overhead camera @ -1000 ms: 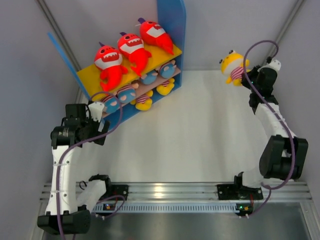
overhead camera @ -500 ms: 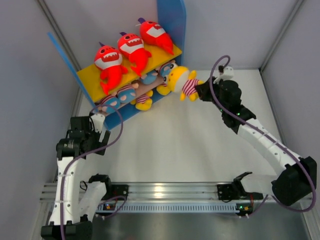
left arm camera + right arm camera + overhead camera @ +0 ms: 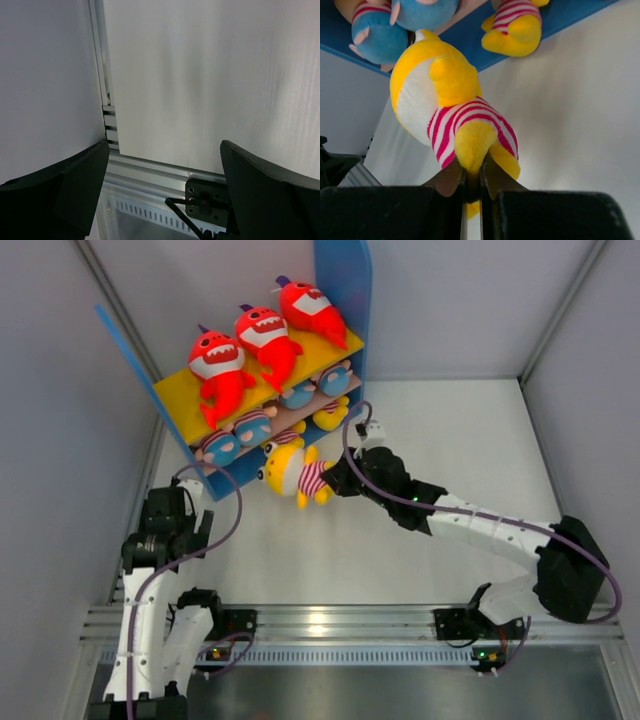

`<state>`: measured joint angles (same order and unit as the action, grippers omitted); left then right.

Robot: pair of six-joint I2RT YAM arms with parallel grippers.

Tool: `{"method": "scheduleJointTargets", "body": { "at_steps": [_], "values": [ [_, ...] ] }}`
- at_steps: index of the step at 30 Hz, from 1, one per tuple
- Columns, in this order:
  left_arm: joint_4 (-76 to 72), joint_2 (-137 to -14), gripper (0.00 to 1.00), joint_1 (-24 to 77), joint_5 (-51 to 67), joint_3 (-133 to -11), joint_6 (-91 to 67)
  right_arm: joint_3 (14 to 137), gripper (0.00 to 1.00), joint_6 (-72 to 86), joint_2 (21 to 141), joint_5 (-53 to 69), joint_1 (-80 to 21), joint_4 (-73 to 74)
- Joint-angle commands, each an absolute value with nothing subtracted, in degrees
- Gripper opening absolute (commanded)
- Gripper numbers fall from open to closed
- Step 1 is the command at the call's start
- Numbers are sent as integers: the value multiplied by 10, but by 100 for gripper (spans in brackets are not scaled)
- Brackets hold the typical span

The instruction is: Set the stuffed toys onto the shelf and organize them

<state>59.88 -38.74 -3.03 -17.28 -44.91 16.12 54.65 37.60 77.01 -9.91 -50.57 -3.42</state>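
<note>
The shelf (image 3: 352, 300) stands at the back left with blue sides and a yellow top board. Three red sharks (image 3: 262, 335) lie on the top board. Several striped dolls (image 3: 300, 395) fill the lower board. My right gripper (image 3: 338, 480) is shut on the leg of a yellow doll in a red-striped shirt (image 3: 292, 472), holding it just in front of the shelf's blue base. In the right wrist view the yellow doll (image 3: 445, 100) hangs from the right gripper (image 3: 472, 175), below the shelf's base (image 3: 470, 47). My left gripper (image 3: 165, 170) is open and empty near the left wall.
Grey walls (image 3: 60, 390) close in the left, back and right sides. An aluminium rail (image 3: 340, 620) with both arm bases runs along the near edge. In the left wrist view the rail (image 3: 150, 170) and a black bracket (image 3: 205, 200) lie below the fingers.
My right arm swung the yellow doll from the back right corner across to the front of the shelf's lower left part. The left arm drew back toward the near edge.
</note>
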Motion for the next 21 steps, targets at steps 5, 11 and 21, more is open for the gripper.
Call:
{"method": "scheduleJointTargets", "body": {
  "at_steps": [5, 11, 21],
  "values": [
    [564, -372, 99, -31, -199, -440, 135, 604, 0, 510, 909, -116, -580, -223],
    [564, -369, 99, -19, -198, -439, 134, 707, 0, 566, 1066, -139, -586, -258],
    [559, -373, 99, 18, -193, -433, 138, 837, 0, 673, 1262, -209, -587, -352]
  ]
}}
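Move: The right hand holds the yellow striped toy by its lower end, short of the lower shelf. The free left end of that shelf lies about 28 cm to the hand's left, 9 cm ahead and 15 cm below. The nearer shelved yellow toy sits 15 cm left, 14 cm ahead and 15 cm down; the end blue toy, one level up, is 27 cm left, 10 cm ahead and 5 cm below. From the left hand, the free spot is about 18 cm ahead, 7 cm right and 8 cm down. Still pinching the yellow striped toy by its lower end, the right hand sweeps left some 18 cm while sinking about 12 cm, carrying the toy head first towards the free left end of the lower shelf. It draws back slightly at first, then pushes forward under the blue toys' level; the wrist tips down and rolls left side up, roughly 20 degrees in all. ##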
